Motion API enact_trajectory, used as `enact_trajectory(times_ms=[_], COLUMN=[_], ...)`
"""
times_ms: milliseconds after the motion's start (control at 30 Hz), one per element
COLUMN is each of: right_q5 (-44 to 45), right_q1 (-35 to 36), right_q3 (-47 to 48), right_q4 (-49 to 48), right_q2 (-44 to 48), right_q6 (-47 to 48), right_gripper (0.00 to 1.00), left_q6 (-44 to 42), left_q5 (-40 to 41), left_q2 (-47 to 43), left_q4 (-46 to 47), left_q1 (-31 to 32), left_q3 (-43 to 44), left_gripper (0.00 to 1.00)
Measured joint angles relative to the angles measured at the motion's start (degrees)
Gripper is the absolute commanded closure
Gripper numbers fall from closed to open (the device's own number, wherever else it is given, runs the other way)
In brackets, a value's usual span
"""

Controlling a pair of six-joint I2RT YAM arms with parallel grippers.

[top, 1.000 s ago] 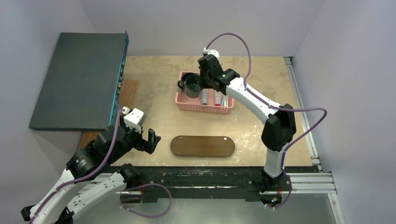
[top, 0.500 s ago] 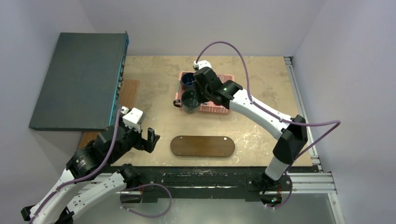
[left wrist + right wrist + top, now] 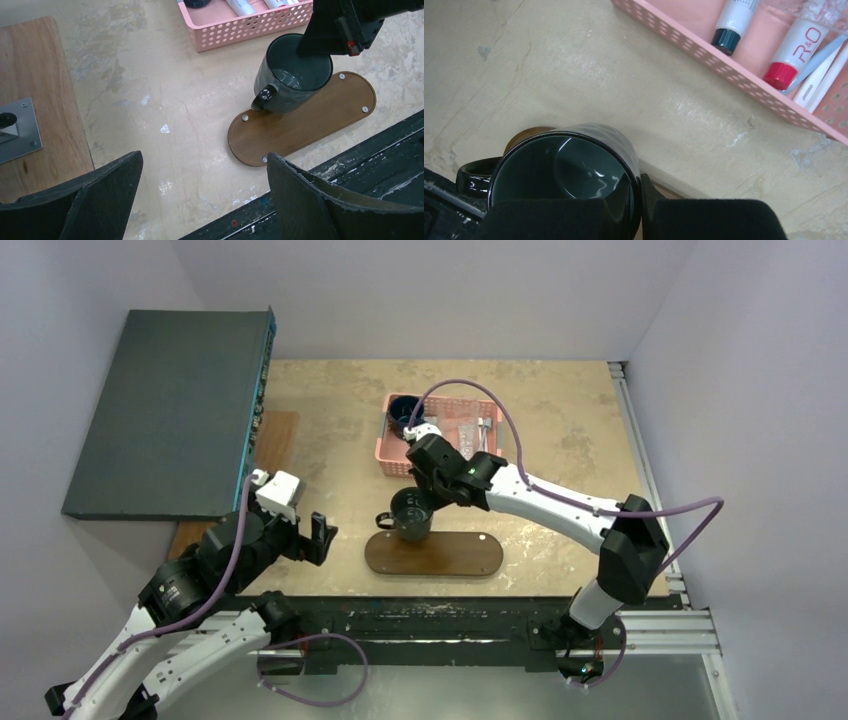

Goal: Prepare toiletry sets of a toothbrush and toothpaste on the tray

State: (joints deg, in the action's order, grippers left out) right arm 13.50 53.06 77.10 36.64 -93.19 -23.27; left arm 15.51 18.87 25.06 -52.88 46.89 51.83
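Observation:
My right gripper is shut on the rim of a dark mug, one finger inside and one outside. The mug is slightly tilted over the left end of the dark brown oval tray; whether it touches the board I cannot tell. Toothpaste tubes and pale toothbrushes lie in the pink basket. My left gripper is open and empty, left of the tray.
A second dark mug stands in the basket's left corner. A large grey slab leans at the far left beside a wooden board with a metal plate. A black rail runs along the table's front edge.
My right arm has carried the mug out of the basket and toward the front, down to the tray's left end. The left arm has barely moved.

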Motion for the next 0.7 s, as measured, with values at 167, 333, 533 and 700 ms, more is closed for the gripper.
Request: enact_trajectory(times_ms=[167,333,533,700], right_q5=[0.5,0.9,2.6,4.4], right_q1=[3.1,6.4,8.9,10.2], right_q3=[-1.7,-2.4,-2.6,-2.6], right_q4=[-0.6,-1.5,-1.9,-2.1], right_q2=[1.8,2.7,2.6,2.0], right_q6=[-2.5,-5.8,-9.1,-11.2], right_gripper=[1.0,1.0,1.0,1.0], left_q6=[0.0,0.0,0.3,0.4], left_q5=[0.1,0.1,1.1,1.6], left_q2=[0.0,0.0,0.0,0.0], left_q4=[0.0,0.0,-0.2,-0.5], left_q1=[0.0,0.0,0.0,0.0], left_q3=[0.0,0.0,0.0,0.0], left_gripper=[0.05,0.06,0.06,0.05])
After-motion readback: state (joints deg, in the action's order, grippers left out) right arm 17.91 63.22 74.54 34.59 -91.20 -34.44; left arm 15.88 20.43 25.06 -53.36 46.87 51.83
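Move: Pinching the green mug by its right rim, the right hand has its goal, the left end of the brown tray, about 8 cm back, 8 cm to the left and some 14 cm below. The pink basket's middle lies roughly 18 cm ahead and 2 cm to the right, with the blue mug in it about 24 cm ahead and 6 cm left of the hand. From the idle left hand, the tray's left end is some 4 cm ahead, 13 cm right and 24 cm below. Carrying the green mug nearly level away from the basket, the right hand goes back about 5 cm and left some 4 cm, from the tray's far edge to over its left end, quick at first and then easing off. The shut fingers keep their pinch on the rim while the wrist tilts only slightly, and the height hardly changes. ##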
